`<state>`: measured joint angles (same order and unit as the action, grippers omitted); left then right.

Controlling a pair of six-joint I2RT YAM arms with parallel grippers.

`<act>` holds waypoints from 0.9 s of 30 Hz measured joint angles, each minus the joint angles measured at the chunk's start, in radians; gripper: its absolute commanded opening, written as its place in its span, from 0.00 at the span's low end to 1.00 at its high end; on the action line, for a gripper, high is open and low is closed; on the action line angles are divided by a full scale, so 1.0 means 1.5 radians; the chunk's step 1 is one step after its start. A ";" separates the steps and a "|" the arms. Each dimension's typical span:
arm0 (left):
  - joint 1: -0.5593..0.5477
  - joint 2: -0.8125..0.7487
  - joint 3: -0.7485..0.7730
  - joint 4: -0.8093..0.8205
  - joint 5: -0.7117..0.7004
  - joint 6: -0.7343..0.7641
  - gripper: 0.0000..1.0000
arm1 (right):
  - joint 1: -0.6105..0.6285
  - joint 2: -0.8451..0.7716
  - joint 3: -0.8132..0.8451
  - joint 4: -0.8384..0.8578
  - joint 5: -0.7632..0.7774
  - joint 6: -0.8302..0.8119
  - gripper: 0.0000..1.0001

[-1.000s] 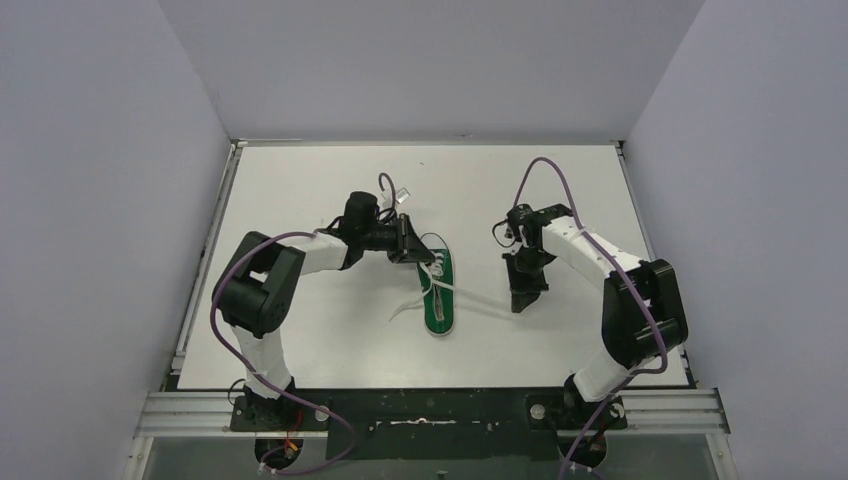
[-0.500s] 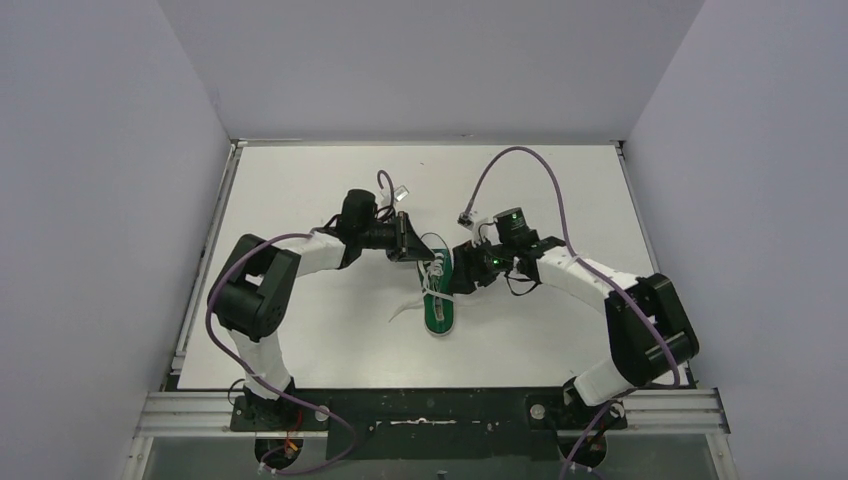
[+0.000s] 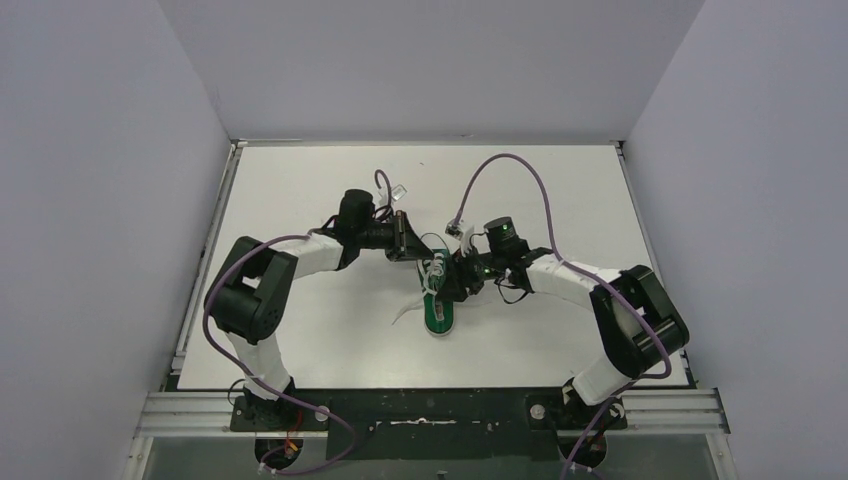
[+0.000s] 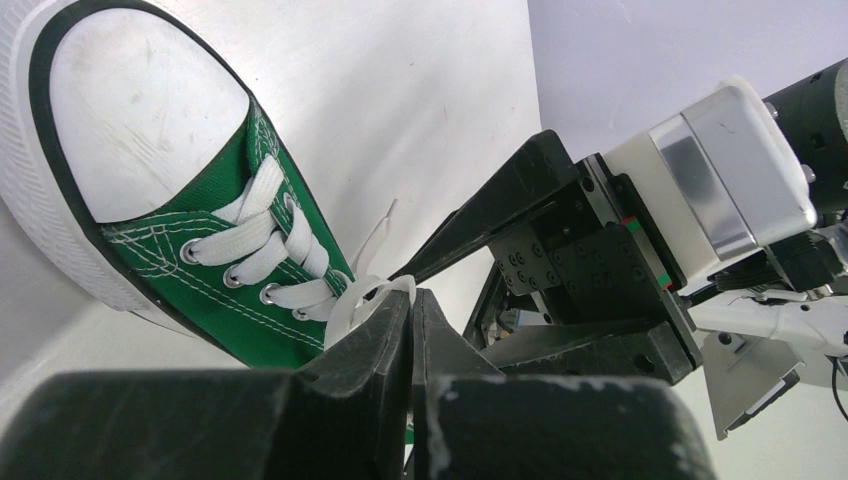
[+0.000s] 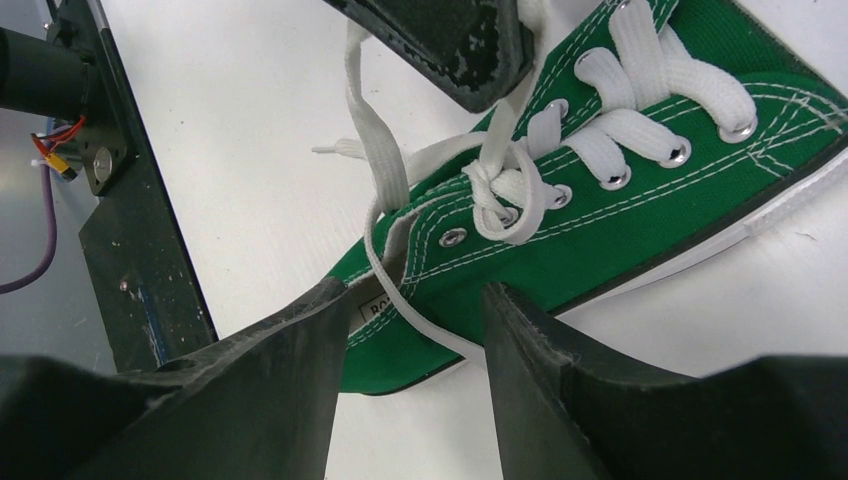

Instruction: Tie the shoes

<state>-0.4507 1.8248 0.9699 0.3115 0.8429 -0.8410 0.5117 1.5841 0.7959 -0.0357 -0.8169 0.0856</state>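
Note:
A small green sneaker [image 3: 438, 308] lies mid-table, white toe cap toward the far edge. It also shows in the left wrist view [image 4: 190, 255] and the right wrist view [image 5: 610, 240]. My left gripper [image 3: 412, 250] is at the toe end, shut on a loop of the white lace [image 4: 365, 295]. My right gripper [image 3: 450, 284] is open beside the shoe's right side. In the right wrist view the right gripper [image 5: 415, 310] straddles a lace strand [image 5: 385, 190] that runs from a crossed knot [image 5: 500, 190] over the shoe's collar. The left fingers [image 5: 455, 45] show above it.
A loose lace end [image 3: 404, 313] trails on the white table [image 3: 300, 190] left of the shoe. Purple cables arch over both arms. The black base rail [image 3: 430, 408] runs along the near edge. Grey walls enclose the table.
My right arm has swung left from the open table to the shoe's right side, its gripper now over the lace. My left gripper has stayed at the toe end.

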 measured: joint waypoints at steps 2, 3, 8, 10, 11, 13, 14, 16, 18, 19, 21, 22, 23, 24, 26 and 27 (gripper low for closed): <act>0.000 -0.002 -0.001 0.002 0.000 -0.005 0.00 | 0.000 0.000 -0.008 0.003 0.003 -0.005 0.47; 0.000 -0.003 -0.003 0.005 0.000 -0.008 0.00 | 0.000 0.000 -0.013 0.003 0.005 -0.008 0.46; 0.001 -0.006 -0.008 0.010 -0.001 -0.013 0.00 | 0.005 -0.003 -0.027 0.005 0.017 -0.015 0.32; 0.001 -0.006 -0.009 0.012 -0.001 -0.014 0.00 | 0.005 -0.011 -0.030 0.005 0.020 -0.015 0.24; 0.001 -0.007 -0.011 0.014 -0.001 -0.013 0.00 | 0.005 -0.018 -0.032 0.005 0.023 -0.014 0.20; 0.001 -0.010 -0.014 0.015 -0.001 -0.013 0.00 | 0.005 -0.036 -0.035 0.003 0.031 -0.011 0.13; 0.001 -0.011 -0.015 0.015 -0.001 -0.013 0.00 | 0.005 -0.046 -0.035 0.003 0.034 -0.007 0.09; 0.001 -0.016 -0.017 0.014 -0.001 -0.013 0.00 | 0.005 -0.064 -0.035 0.003 0.038 0.003 0.00; 0.001 -0.022 -0.020 0.013 -0.002 -0.013 0.00 | 0.004 -0.081 -0.035 0.001 0.046 0.016 0.00; 0.001 -0.026 -0.021 0.011 -0.002 -0.012 0.00 | 0.004 -0.090 -0.035 -0.002 0.051 0.025 0.00; 0.001 -0.038 -0.023 0.004 -0.003 -0.008 0.00 | 0.003 -0.109 -0.035 -0.002 0.064 0.047 0.00; 0.000 -0.045 -0.025 0.000 -0.005 -0.005 0.00 | 0.003 -0.117 -0.035 0.000 0.072 0.059 0.00; 0.000 -0.054 -0.027 -0.007 -0.007 0.000 0.00 | 0.001 -0.123 -0.035 0.003 0.078 0.072 0.00; 0.000 -0.062 -0.030 -0.016 -0.010 0.008 0.00 | 0.000 -0.125 -0.035 0.008 0.083 0.083 0.00; -0.002 -0.077 -0.033 -0.039 -0.018 0.026 0.00 | -0.003 -0.122 -0.034 0.014 0.097 0.107 0.00; -0.004 -0.082 -0.033 -0.052 -0.021 0.035 0.00 | -0.006 -0.119 -0.034 0.014 0.104 0.117 0.00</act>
<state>-0.4568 1.7016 0.9203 0.2337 0.8108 -0.7883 0.5034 1.4055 0.7444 -0.0139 -0.6617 0.2611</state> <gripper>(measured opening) 0.004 0.023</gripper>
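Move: Just under the right fingertips, about 2 cm down and 1 cm back, the loose lace runs across the shoe's collar. The knot is some 4 cm ahead, 2 cm left and 2 cm below this hand; the shoe's heel lies about 5 cm back, 2 cm left and 5 cm down. From the left hand, already shut on a lace loop, the loose lace lies about 8 cm back, 4 cm right and 4 cm lower. Dipping just over 1 cm down and slightly back, the half-open right hand closes on the loose lace as it starts to lift, pinches it between the fingertips, then rises about 5 cm from its lowest point, easing forward and turning some 10 degrees clockwise. The left hand keeps its grip on the loop and late on draws up, back and a little left, about 2 cm. ##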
